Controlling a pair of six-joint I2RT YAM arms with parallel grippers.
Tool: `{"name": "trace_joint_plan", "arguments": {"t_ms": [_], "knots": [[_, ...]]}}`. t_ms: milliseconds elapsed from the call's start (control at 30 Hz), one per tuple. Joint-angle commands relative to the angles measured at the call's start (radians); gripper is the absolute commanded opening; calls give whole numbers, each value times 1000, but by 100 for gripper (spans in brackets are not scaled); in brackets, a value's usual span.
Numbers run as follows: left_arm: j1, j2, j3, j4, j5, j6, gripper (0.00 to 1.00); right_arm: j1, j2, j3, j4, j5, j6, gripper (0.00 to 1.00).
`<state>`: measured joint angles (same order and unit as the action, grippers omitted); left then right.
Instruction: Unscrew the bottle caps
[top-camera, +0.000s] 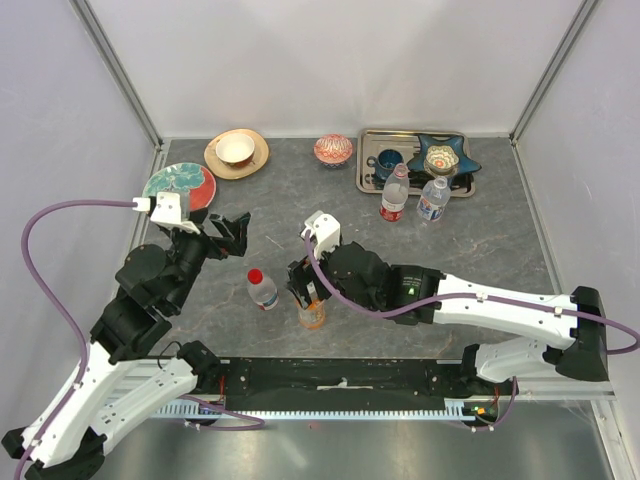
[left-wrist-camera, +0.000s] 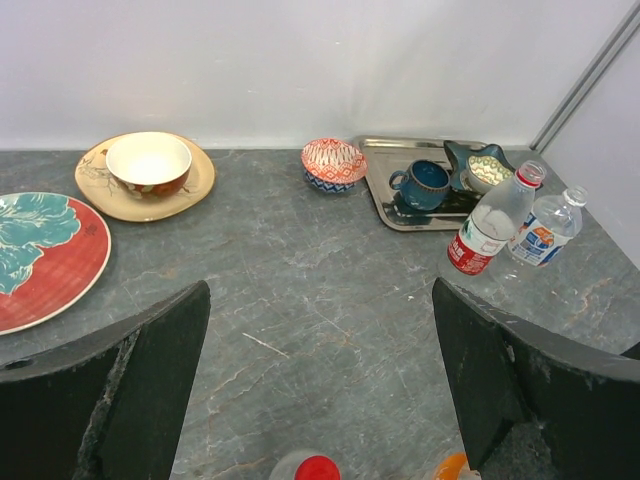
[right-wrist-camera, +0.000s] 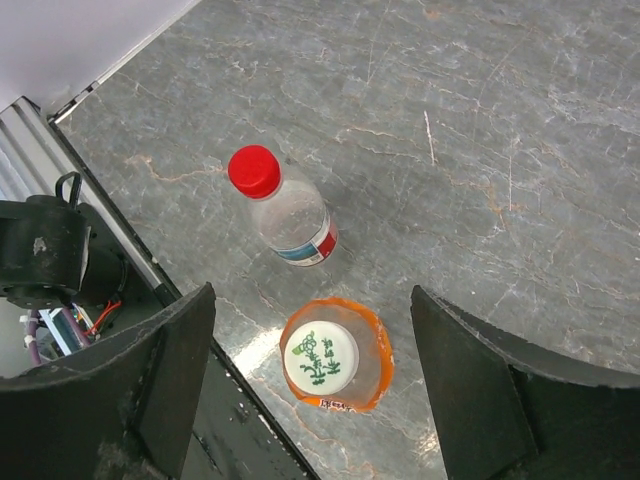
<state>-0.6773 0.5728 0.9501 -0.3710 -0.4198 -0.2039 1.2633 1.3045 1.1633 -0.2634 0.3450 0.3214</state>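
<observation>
An orange bottle (top-camera: 312, 315) with a white printed cap (right-wrist-camera: 320, 360) stands near the front edge. My right gripper (right-wrist-camera: 312, 293) hovers open above it, one finger on each side and neither touching. Just left of it stands a clear bottle with a red cap (top-camera: 262, 289) (right-wrist-camera: 280, 205). Two more clear labelled bottles (top-camera: 396, 193) (top-camera: 433, 199) stand in front of the tray, one with a pink cap and one with a clear cap. My left gripper (top-camera: 235, 232) (left-wrist-camera: 320, 300) hangs open over bare table behind the red-capped bottle, holding nothing.
A metal tray (top-camera: 370, 180) at the back right holds a blue mug (top-camera: 388, 162) and a blue star-shaped dish (top-camera: 445, 158). A patterned bowl (top-camera: 333, 150), a bowl on a tan saucer (top-camera: 236, 152) and a red-and-teal plate (top-camera: 180, 187) lie along the back left.
</observation>
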Motion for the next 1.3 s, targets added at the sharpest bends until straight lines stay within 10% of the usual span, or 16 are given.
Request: {"name": "trace_joint_plan", "arguments": {"t_ms": [0,767,1267], "knots": [[1,-2,-5,-6,-14,6,98,13,6,-22,24,35,36,85],[1,16,-28,-5,24,-31,98,28,7,-114,35,28,68,61],[1,38,-13,52,-36,34,97,30,-185,50,-74,247,39,20]]}}
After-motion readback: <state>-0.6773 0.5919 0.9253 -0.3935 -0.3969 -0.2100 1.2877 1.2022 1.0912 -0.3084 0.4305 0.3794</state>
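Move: The orange bottle's white cap sits about 5 cm below my right hand, about 1 cm back and 1 cm to the right. The small red-capped bottle stands roughly 11 cm left of the hand, 1 cm ahead and some 16 cm below. A loose red cap, hidden under my arm, lies about 14 cm right, 6 cm ahead and 22 cm below. From my left hand the white cap is about 13 cm right, 8 cm back and 15 cm below. I sink my open right fingers about 5 cm around the white cap, easing slightly back and right, and close them until they pinch the bottle's top at the cap. Then I lift roughly 4–5 cm, drifting about 2 cm right, with the wrist hardly turning. My empty left hand sinks some 2 cm, fingers staying open. ##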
